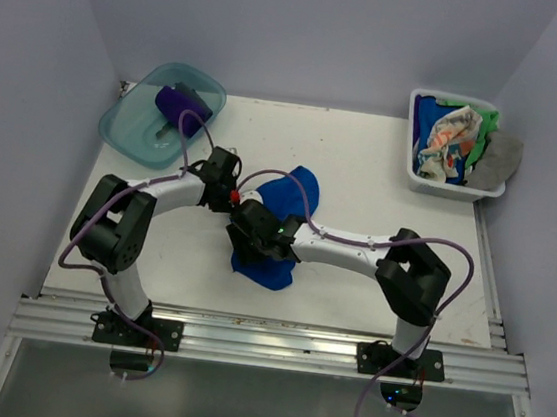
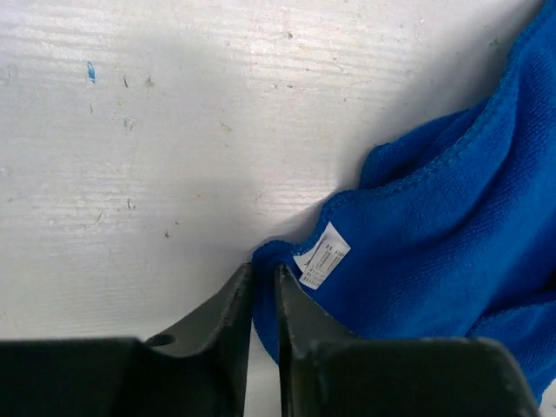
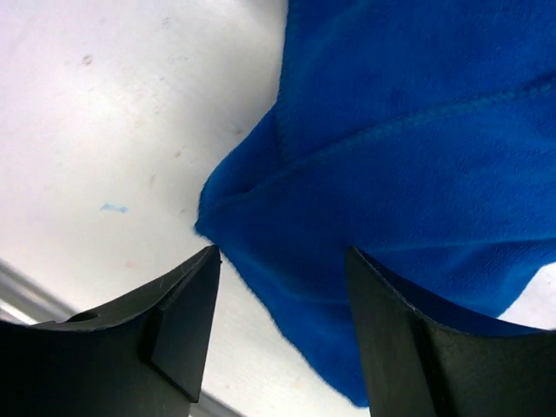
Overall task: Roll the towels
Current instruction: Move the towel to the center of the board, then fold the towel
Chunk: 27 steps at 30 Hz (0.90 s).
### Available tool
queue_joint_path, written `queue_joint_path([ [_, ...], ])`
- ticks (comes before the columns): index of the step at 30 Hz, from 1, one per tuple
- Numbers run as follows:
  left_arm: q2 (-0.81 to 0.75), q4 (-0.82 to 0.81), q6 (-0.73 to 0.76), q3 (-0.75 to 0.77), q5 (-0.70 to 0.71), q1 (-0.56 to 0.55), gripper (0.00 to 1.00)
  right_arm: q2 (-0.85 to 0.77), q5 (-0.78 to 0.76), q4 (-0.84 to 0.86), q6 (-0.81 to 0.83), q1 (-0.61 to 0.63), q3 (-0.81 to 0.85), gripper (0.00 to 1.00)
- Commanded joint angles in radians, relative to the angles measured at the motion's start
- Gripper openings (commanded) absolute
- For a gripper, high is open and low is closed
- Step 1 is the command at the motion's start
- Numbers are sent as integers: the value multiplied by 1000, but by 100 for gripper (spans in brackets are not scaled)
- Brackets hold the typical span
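Note:
A royal blue towel [image 1: 290,192] lies crumpled in the middle of the white table. My left gripper [image 1: 237,200] is shut on its corner; the left wrist view shows the blue edge [image 2: 452,217] pinched between my fingers [image 2: 263,280], with a white care label [image 2: 321,255] beside them. My right gripper [image 1: 255,238] is open just above another corner of the same towel [image 3: 391,156], its fingers [image 3: 195,304] either side of the cloth. A rolled purple towel [image 1: 182,105] lies in the teal tub. More towels, cream [image 1: 446,137], green [image 1: 486,127] and grey [image 1: 499,158], fill the white basket.
The translucent teal tub [image 1: 132,126] stands at the back left corner. The white basket [image 1: 415,174] stands at the back right. Grey walls close in the table on three sides. A metal rail [image 1: 273,344] runs along the near edge.

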State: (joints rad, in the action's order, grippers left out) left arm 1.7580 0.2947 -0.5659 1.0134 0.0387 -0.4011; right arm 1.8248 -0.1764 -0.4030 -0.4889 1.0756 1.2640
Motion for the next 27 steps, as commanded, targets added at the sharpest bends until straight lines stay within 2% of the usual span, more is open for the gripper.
queue_joint_path([
  [1, 20, 3, -17, -29, -5, 4, 15, 37, -104, 15, 15, 7, 57, 62],
  [2, 17, 4, -17, -27, -3, 4, 2, 47, -112, 16, 15, 7, 55, 61],
  [3, 15, 11, -15, -24, -5, 4, 0, 65, -127, 13, 9, 7, 55, 59],
  [4, 8, 14, -15, -24, -3, 4, 0, 71, -135, 12, 7, 7, 54, 49],
  [6, 1, 30, -14, -15, 7, 4, 0, 79, -153, 3, -3, 7, 48, 37],
  [7, -8, 35, -11, -12, 12, 4, 0, 74, -166, 0, -8, 7, 44, 21],
  [10, -41, 53, -8, -3, 35, 4, 0, 36, -230, -19, -17, 4, 29, 0],
  [14, -94, 89, -8, 23, 85, 8, 0, -70, -307, -30, -14, -16, -15, 0],
  [20, -195, 121, 8, 63, 135, 34, 0, -267, -331, -10, 26, -81, -124, 0],
  [27, -285, 152, 24, 103, 150, 82, 0, -398, -365, -45, 50, -155, -202, 0],
])
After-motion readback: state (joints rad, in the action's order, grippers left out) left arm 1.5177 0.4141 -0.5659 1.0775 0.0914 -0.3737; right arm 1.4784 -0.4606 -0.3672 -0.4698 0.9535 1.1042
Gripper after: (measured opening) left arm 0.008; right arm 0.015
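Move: The blue towel's tagged corner already lies between the left fingers, with the towel's middle about 11 cm to that hand's right and 3 cm back; the teal bin is some 24 cm ahead and 18 cm to its left. For the right hand, the towel's near-left edge waits about 2 cm ahead, 1 cm right and 3 cm below. From the right hand, the tagged corner is roughly 11 cm ahead, 4 cm left and 4 cm down. The towel's tagged corner is pinched as the left fingers finish shutting, and its near-left edge as the right hand dips some 3 cm and closes. Both hands then lift: the left about 10 cm almost straight up, the right up, to its right and forward, away from the left hand, turning clockwise and tipping its fingers outward about 25 degrees in all. ##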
